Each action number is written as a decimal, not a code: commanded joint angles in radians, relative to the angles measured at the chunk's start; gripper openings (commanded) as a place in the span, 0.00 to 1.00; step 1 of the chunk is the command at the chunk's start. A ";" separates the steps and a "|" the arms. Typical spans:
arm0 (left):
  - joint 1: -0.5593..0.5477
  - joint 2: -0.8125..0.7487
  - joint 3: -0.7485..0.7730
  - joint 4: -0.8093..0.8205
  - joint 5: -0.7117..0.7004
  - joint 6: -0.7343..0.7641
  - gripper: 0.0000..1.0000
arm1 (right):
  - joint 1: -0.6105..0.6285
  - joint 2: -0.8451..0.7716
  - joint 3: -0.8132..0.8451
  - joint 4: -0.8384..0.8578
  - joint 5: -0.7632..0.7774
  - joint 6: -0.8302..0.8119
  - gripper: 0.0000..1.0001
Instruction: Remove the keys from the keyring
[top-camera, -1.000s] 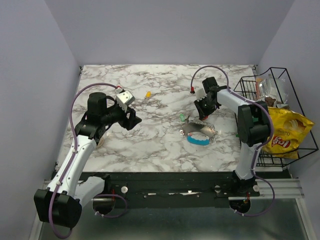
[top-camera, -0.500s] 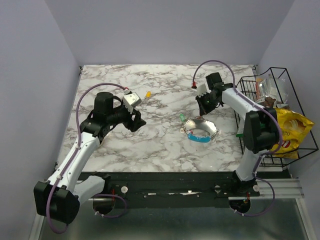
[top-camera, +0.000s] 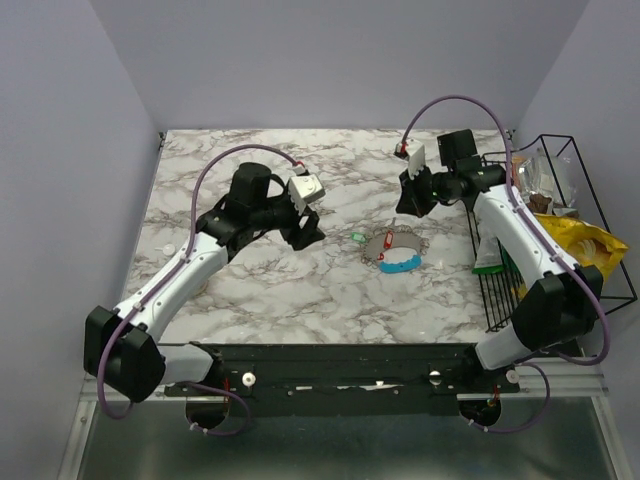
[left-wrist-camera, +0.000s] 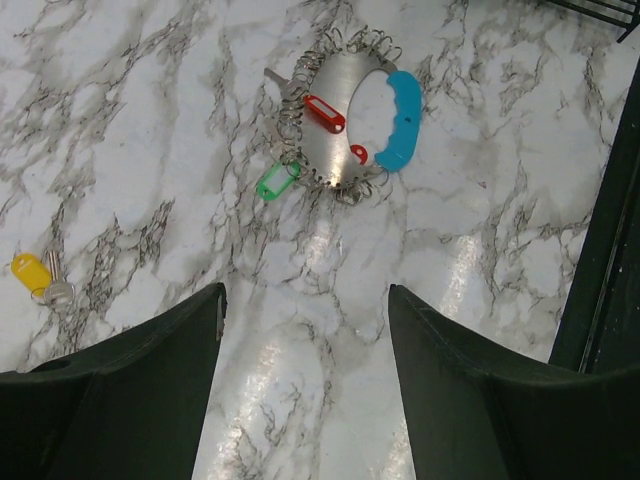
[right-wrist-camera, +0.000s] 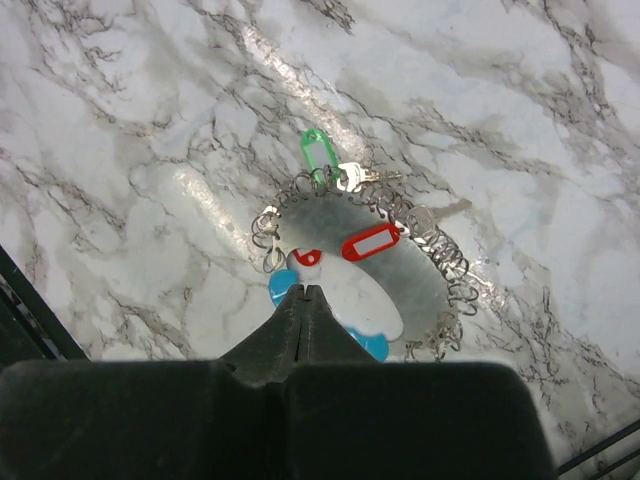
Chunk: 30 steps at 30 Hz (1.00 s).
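The keyring lies flat on the marble table, a grey metal plate edged with small wire loops and a bright blue grip. A red-tagged key rests on the plate and a green-tagged key hangs off its rim; both show in the left wrist view, red and green. A yellow-tagged key lies loose, well apart from the ring. My right gripper hovers above and behind the ring, shut on nothing. My left gripper is open above bare table, short of the ring.
A black wire basket stands at the table's right edge, holding a yellow chips bag and other packets. Its dark frame shows at the right of the left wrist view. Grey walls close in the table.
My right gripper has shut and pulled up and back from the ring. The left arm has swung right toward the ring, covering the yellow key from above. The ring shifted slightly.
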 joint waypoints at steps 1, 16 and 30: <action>-0.017 0.086 0.079 0.055 -0.054 -0.009 0.75 | -0.002 0.019 -0.026 0.014 0.069 -0.023 0.01; -0.019 0.005 -0.013 0.075 -0.123 -0.006 0.75 | 0.032 0.425 0.124 0.084 0.212 0.072 0.44; -0.017 -0.001 -0.050 0.084 -0.115 -0.006 0.75 | 0.067 0.520 0.162 0.081 0.260 0.069 0.39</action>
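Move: The key with the red tag, on the keyring's far edge, lies about 7 cm ahead of the shut right hand, straight in line sideways and some 18 cm below. Its red tag is about 2 cm nearer and 1 cm left of it. The green tag lies 5 cm ahead of the hand and 8 cm left; the blue grip is 1 cm back and 2 cm right. From the left hand that key is about 13 cm ahead, 18 cm right and 21 cm down. Down about 15 cm and some 6 cm forward goes the right hand, onto the far edge of the keyring, its fingers opening to not quite half and tipping roughly 20 degrees steeper. It hangs just above the red-tagged key while edging forward and slightly left, then sinks again. The open left hand eases forward and partly back. ##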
